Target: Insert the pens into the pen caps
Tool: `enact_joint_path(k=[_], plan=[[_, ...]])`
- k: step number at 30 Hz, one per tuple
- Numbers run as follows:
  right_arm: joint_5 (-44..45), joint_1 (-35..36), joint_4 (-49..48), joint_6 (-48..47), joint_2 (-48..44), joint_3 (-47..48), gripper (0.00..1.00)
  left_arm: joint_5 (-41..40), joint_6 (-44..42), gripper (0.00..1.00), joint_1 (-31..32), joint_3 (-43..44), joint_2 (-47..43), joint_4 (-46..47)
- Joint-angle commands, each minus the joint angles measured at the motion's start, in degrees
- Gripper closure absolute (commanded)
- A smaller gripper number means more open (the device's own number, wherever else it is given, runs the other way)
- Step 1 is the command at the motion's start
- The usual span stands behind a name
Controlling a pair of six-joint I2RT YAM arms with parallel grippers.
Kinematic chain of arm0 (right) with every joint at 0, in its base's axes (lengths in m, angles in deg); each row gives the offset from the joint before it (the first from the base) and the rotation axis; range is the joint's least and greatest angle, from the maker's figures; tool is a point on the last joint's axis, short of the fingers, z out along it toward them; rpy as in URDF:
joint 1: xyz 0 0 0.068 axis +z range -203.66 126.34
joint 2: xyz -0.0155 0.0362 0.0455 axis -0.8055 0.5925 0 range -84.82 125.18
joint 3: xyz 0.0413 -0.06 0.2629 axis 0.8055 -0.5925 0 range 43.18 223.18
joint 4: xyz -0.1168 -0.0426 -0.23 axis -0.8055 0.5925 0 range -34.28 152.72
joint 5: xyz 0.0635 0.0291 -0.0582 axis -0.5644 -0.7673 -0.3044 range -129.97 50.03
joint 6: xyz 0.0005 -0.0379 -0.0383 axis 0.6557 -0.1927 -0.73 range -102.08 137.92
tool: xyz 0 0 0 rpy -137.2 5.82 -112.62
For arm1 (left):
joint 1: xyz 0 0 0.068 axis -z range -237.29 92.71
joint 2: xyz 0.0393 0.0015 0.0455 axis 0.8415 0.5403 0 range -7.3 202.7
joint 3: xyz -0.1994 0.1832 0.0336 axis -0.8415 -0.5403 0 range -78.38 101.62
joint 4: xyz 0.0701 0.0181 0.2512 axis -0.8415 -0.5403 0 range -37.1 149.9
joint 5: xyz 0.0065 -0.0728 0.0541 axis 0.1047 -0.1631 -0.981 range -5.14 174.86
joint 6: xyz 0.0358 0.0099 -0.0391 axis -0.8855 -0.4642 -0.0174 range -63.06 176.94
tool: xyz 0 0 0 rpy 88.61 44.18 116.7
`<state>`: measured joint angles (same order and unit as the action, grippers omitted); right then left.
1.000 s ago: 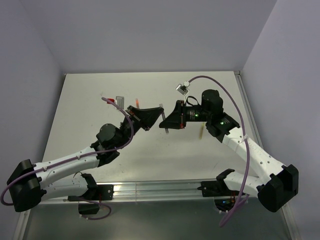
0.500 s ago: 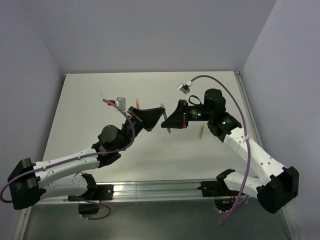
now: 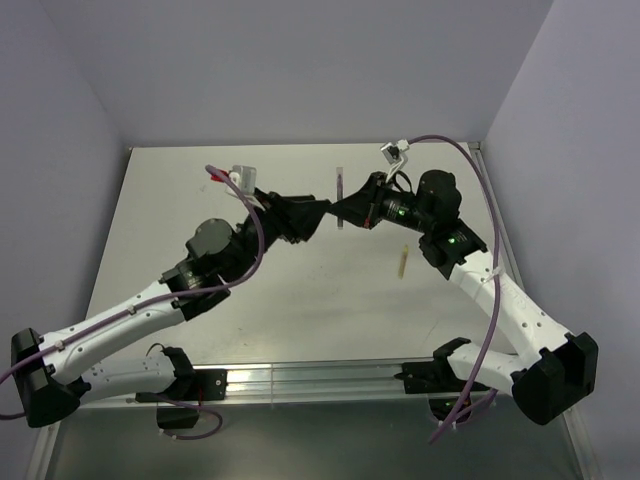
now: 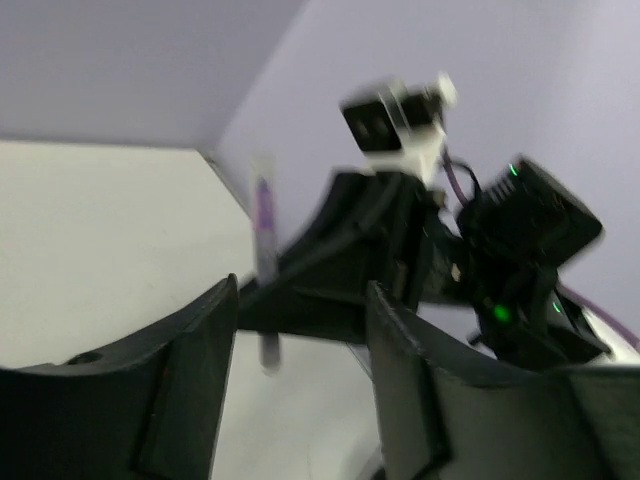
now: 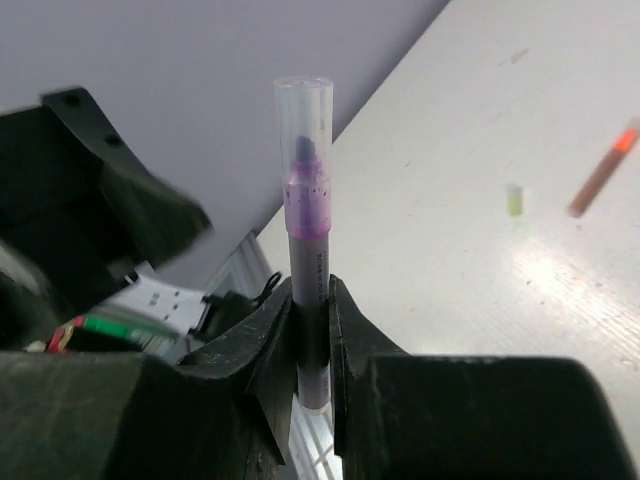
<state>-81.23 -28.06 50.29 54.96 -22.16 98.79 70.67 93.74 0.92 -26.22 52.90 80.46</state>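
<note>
My right gripper (image 5: 310,300) is shut on the dark purple-grey pen (image 5: 309,250), which is held level above the table. A translucent lilac pen cap (image 5: 303,120) sits over its tip. In the top view the pen (image 3: 340,195) is a thin line between the right gripper (image 3: 346,212) and the left gripper (image 3: 320,214). My left gripper (image 4: 300,330) is open just short of the pen (image 4: 264,240), with nothing between its fingers. A yellow-green pen (image 3: 402,260) lies on the table. In the right wrist view an orange-red pen (image 5: 603,172) and a small yellow-green cap (image 5: 514,199) lie farther off.
The white table (image 3: 200,240) is walled by lilac panels at the back and on both sides. A metal rail (image 3: 300,378) runs along the near edge by the arm bases. Purple cables loop over both arms.
The left gripper has opened. Both arms have lifted and moved toward the back, and the right gripper now holds the pen higher.
</note>
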Motion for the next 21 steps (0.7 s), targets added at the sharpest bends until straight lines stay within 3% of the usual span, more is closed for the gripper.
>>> enact_joint_path(k=[1,2,6,8,10,15,16,21], plan=[[10.1,0.2,-1.3,0.1,0.2,1.6,1.00,-0.6,-1.5,0.42,-5.6,6.5,-1.4,-6.1],[10.5,0.4,-0.8,0.1,0.4,1.2,1.00,-1.4,-1.8,0.34,-6.8,8.6,-1.5,-6.9],[12.7,1.6,3.2,-2.1,1.4,0.7,1.00,-6.3,-3.0,0.35,-12.0,12.8,-2.3,-10.9],[16.8,1.9,8.3,-5.2,5.2,5.3,1.00,-8.2,-2.5,0.22,-13.0,15.1,-2.3,-15.3],[20.8,2.9,13.6,-8.6,11.1,9.0,1.00,-7.3,-1.5,0.24,-15.3,15.6,-2.9,-17.6],[28.0,3.6,19.0,-12.7,24.8,19.2,1.00,-3.0,2.9,0.12,-21.7,13.3,-6.9,-20.4],[28.4,3.6,19.8,-13.2,29.7,20.8,1.00,-1.9,3.4,0.01,-22.8,12.7,-7.5,-20.4],[31.6,3.8,26.9,-16.5,43.1,34.4,1.00,4.5,6.0,0.00,-29.8,10.3,-9.7,-22.4]])
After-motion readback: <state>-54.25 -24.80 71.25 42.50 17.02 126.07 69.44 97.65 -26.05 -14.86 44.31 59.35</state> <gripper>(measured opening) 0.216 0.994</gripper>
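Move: The purple pen, already capped and held in the right fingers, is bound for a clear patch of table about 25 cm ahead of that hand, 5 cm left and 32 cm below. At table level too, the orange pen lies some 27 cm ahead and 15 cm left, the yellow-green cap 18 cm ahead and 20 cm left. From the left hand, the patch is about 27 cm ahead, 4 cm left and 37 cm down; the purple pen is 5 cm ahead, 4 cm right and 3 cm down. The capped purple pen stays pinched in the right fingers as that hand carries it forward, then forward and down towards the table beside the orange pen, about 16 cm each way, its fingertips tipping some 30 degrees down and swinging clockwise. The empty left hand, already clear of the pen, opens fully and backs away to the left, also forward and a little up. ##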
